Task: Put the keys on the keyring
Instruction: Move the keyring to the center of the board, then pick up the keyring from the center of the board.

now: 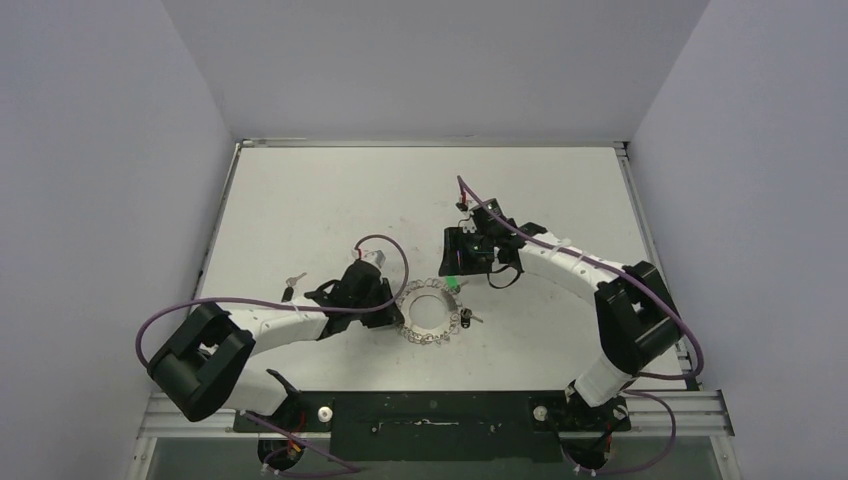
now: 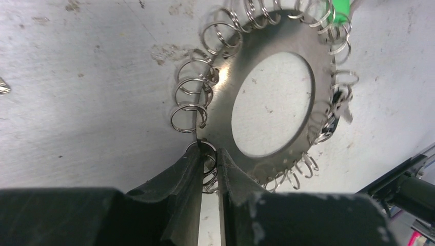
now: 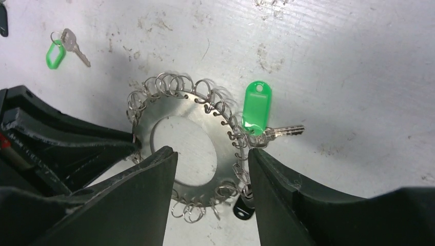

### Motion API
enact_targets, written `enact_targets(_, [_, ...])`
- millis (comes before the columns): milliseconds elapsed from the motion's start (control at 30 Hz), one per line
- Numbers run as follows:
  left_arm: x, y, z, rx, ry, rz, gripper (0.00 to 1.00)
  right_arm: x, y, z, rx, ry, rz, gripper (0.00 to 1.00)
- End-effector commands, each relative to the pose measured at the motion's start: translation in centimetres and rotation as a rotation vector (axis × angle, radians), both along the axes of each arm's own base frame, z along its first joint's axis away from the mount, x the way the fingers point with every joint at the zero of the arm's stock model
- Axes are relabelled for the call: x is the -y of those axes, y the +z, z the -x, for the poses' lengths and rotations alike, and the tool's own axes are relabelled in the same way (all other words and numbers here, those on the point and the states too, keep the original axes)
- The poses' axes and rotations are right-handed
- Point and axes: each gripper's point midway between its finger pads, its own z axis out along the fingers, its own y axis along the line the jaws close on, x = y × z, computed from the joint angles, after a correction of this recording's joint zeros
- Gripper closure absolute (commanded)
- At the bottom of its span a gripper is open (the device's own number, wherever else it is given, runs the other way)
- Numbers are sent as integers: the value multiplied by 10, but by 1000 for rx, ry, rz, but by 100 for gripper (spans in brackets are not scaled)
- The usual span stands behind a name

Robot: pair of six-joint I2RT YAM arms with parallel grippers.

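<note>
The keyring (image 3: 225, 138) is a flat silver hoop with small split rings all round its rim, lying on the table (image 1: 440, 338). A green-headed key (image 3: 257, 108) hangs from its rim (image 1: 453, 287). A black-headed key (image 3: 244, 210) sits at the rim on the same side. A third silver key with a green loop (image 3: 62, 47) lies loose, apart from the hoop (image 1: 293, 280). My left gripper (image 2: 209, 160) is shut on the split rings at the hoop's edge (image 1: 397, 305). My right gripper (image 3: 210, 154) hovers open over the hoop, holding nothing (image 1: 458, 268).
A small dark object (image 3: 2, 20) lies next to the loose key. The table (image 1: 560, 190) is white and scuffed, with grey walls on three sides. A metal rail (image 1: 430, 410) with both arm bases runs along the near edge.
</note>
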Motion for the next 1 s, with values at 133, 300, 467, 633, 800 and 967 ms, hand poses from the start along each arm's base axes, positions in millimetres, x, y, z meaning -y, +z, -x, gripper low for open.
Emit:
enact_targets(133, [2,-10,20,-16,37,-18,86,-18,-9,-24,-13,-14,-29,52])
enact_targets(300, [-15,-5,19,13,74,-79,75,-25,-8,-32,-9,-12,-43,55])
enact_targets(467, [-26,16,18,76,92,-81,55,-32,-9,-39,-14,-7,-47,58])
enact_targets(633, [-34,33,19,129,98,-59,45,-47,-9,-41,-38,13,-84,63])
enact_targets(800, [-40,44,19,164,115,-43,46,-60,-6,-34,-50,34,-97,65])
enact_targets(967, [-44,46,20,173,123,-46,46,-69,-15,-22,-71,40,-53,67])
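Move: The left fingers already pinch wire rings at the left rim of the keyring, whose middle lies some 6 cm to their right, 2 cm ahead and about 1 cm lower; another green-tagged key lies on the board about 8 cm ahead and 9 cm left of this hand. From the empty right hand the keyring's middle is about 5 cm left, 4 cm back and 8 cm down. The green-tagged key beside it is 1 cm ahead of the right hand, neither left nor right, 8 cm down; the black-tagged key is about 5 cm back, 3 cm right and 8 cm down. The left hand, still gripping at the rim, shifts a little over 1 cm back and to the right, then opens its fingers, lets go of the keyring, and comes away up and to the left by about 5 cm, its fingers tilting slightly upward. The right hand meanwhile sinks about 3.5 cm beside the green-tagged key, then swings some 5 cm left, going forward and finally a little back, to come over the keyring's far rim with its fingers partly closed and holding nothing. ##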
